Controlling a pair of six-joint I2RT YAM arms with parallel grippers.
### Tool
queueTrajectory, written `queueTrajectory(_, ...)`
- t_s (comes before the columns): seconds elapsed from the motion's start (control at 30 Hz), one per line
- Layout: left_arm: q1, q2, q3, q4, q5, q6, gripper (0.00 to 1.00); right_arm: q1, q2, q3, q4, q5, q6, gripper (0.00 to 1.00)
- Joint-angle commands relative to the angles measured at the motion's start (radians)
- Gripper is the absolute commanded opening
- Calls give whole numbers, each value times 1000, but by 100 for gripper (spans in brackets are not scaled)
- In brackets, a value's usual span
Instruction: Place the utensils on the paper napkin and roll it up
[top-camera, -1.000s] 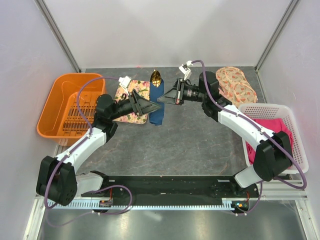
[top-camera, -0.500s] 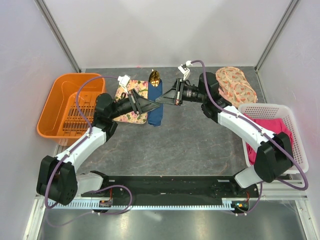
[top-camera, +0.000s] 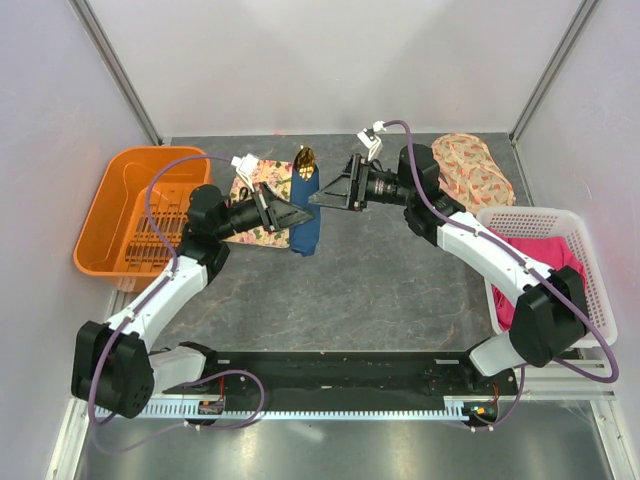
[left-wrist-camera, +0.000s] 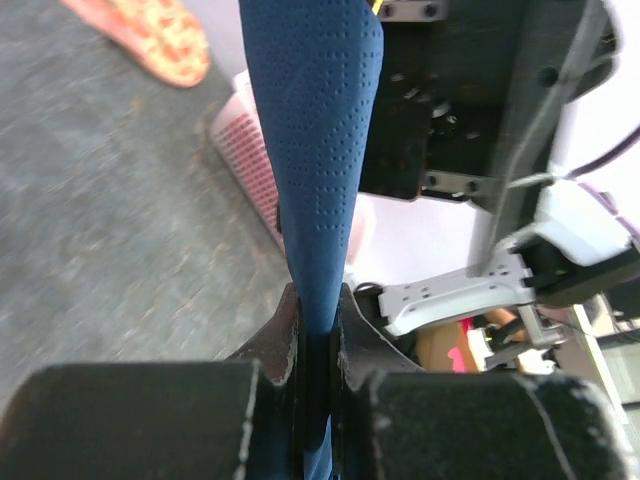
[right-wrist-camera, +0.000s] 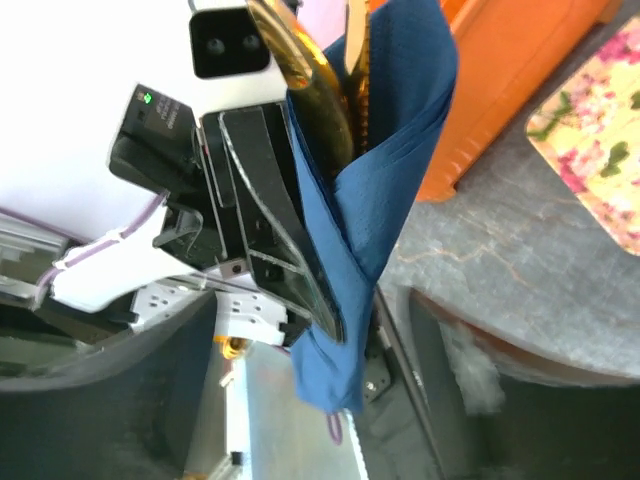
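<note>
The navy paper napkin (top-camera: 306, 222) is rolled round the gold utensils (top-camera: 305, 158), whose tips stick out of its far end. My left gripper (top-camera: 297, 216) is shut on the roll, which runs up from between its pads in the left wrist view: napkin (left-wrist-camera: 320, 150), gripper (left-wrist-camera: 317, 300). My right gripper (top-camera: 322, 197) stands open just right of the roll, its fingers apart on either side without touching. In the right wrist view the napkin (right-wrist-camera: 385, 200) hangs in front of the open gripper (right-wrist-camera: 310, 310), with the utensils (right-wrist-camera: 300, 70) showing at the top.
An orange basket (top-camera: 130, 205) sits at the left. The floral tray (top-camera: 258, 195) lies under the left gripper's wrist. A floral cloth (top-camera: 472, 168) lies at the back right, and a white basket (top-camera: 590, 250) with pink cloth is at the right edge.
The left gripper has closed on the napkin roll. The right gripper, shut on it before, has opened and let go. The roll has shifted slightly left.
</note>
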Motion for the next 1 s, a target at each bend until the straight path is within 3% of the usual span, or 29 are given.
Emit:
queueTrajectory(0.0,39,-82,82,-205,29,203,2,-2,-41,61,-42,19,-63,96)
queueTrajectory(0.2,207,-104,212,-526,154,442,2,-24,-51,92,-126,22,-124,98)
queueTrajectory(0.4,591,13,423,-902,300,733,2,-35,-49,101,-195,14,-170,98)
queueTrajectory(0.57,809,160,661,-1245,343,1080,2,-35,-49,98,-223,19,-195,98)
queueTrajectory(0.63,884,217,724,-1307,340,1142,2,-35,-44,95,-234,19,-206,98)
queueTrajectory(0.83,952,323,815,-1487,207,1330,2,-36,-26,121,-307,24,-261,98)
queueTrajectory(0.97,955,338,797,-1513,167,1358,2,-39,-23,159,-401,51,-350,98)
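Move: The left hand already pinches the rolled napkin with the utensils inside; the orange bin it is bound for lies about 40 cm to its left, some 8 cm farther out and 22 cm below. Under the way, the floral board is roughly 13 cm left, 14 cm ahead and 29 cm down. From the right hand, the bin is about 43 cm left, 6 cm ahead and 25 cm below. The left hand carries the still-pinched napkin roll some 32 cm left, over the orange bin; right finishes opening. ##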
